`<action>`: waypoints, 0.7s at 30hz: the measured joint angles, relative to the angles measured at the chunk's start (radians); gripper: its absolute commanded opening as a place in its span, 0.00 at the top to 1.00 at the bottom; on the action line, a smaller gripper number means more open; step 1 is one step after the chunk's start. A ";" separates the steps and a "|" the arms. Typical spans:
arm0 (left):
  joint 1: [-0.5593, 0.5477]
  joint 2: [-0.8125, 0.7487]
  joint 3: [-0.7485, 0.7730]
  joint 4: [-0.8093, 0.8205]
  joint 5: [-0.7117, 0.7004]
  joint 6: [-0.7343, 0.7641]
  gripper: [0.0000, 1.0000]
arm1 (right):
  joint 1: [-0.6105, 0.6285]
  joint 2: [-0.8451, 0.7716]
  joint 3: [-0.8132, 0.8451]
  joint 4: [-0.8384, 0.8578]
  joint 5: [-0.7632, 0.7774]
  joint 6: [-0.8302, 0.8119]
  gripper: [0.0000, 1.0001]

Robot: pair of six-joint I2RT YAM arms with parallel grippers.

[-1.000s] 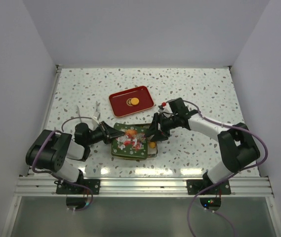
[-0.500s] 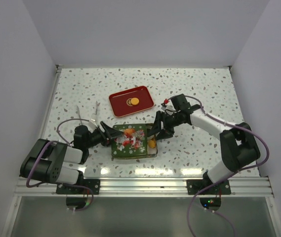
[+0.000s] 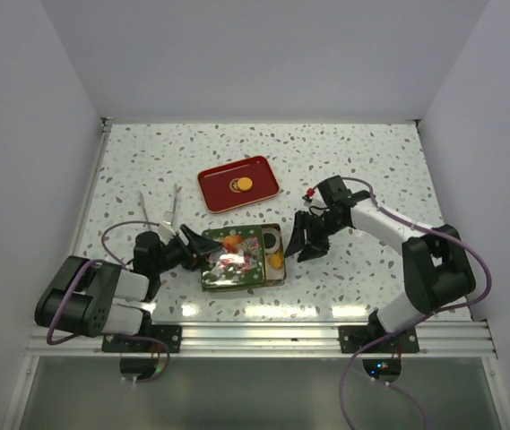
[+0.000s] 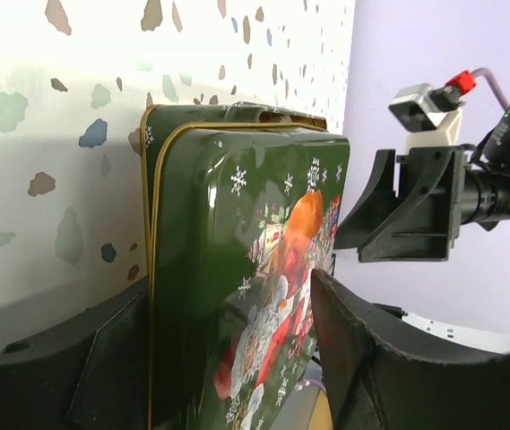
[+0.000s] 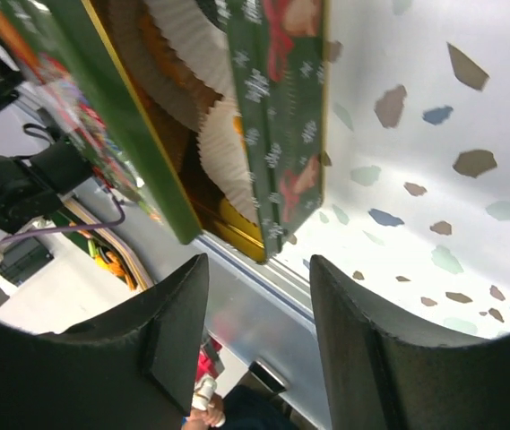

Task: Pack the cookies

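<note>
A green Christmas tin [image 3: 277, 273] lies at the table's front centre. Its picture lid [image 3: 232, 258] sits shifted left and tilted over it, so the right end is uncovered. There I see a yellow cookie [image 3: 275, 261] and white paper cups [image 5: 223, 134] holding orange cookies. My left gripper [image 3: 196, 248] is part open at the lid's left edge [image 4: 237, 269]. My right gripper [image 3: 301, 242] is open and empty, a little right of the tin; it is also open in the right wrist view [image 5: 259, 269]. A yellow cookie [image 3: 245, 184] lies on the red tray [image 3: 263, 168].
The red tray lies behind the tin, towards the middle of the table. Two thin pale utensils [image 3: 175, 202] lie at the left, behind my left arm. White walls close in the table at the left, right and back.
My right gripper has drawn back to the right, away from the tin's right edge. The lid has shifted left with my left gripper, uncovering the tin's right end.
</note>
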 measured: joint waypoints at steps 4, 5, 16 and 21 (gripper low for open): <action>0.000 -0.024 0.008 -0.047 -0.016 0.000 0.33 | 0.000 0.000 -0.039 0.001 0.010 -0.005 0.63; 0.000 -0.024 0.013 -0.054 -0.018 0.000 0.33 | 0.000 0.000 -0.045 0.001 0.018 -0.006 0.66; -0.016 -0.009 0.041 -0.092 -0.045 -0.008 0.33 | 0.000 0.000 -0.096 0.002 0.080 -0.016 0.80; -0.033 0.003 0.043 -0.095 -0.063 -0.014 0.33 | 0.000 0.009 -0.097 0.022 0.084 -0.015 0.80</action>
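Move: Just off the cookie box's right side, the empty right hand has the box's middle about 11 cm to its left, level with it fore and aft and some 6 cm below; the green lid's middle is about 16 cm left and 3 cm lower, and the red tray is 15 cm left and 19 cm ahead. The left hand, holding the lid's left part, has the box's middle about 10 cm right, 1 cm back and 4 cm below, and the lid's middle 5 cm right and 2 cm back. Sinking about 3.5 cm beside the box's right wall, the right hand also draws some 2 cm back and 2 cm away to the right, its fingers tipping slightly steeper and closing from half open to nearly shut on nothing. The left hand keeps the lid between its fingers, easing it roughly 1 cm forward with hardly any turn. ##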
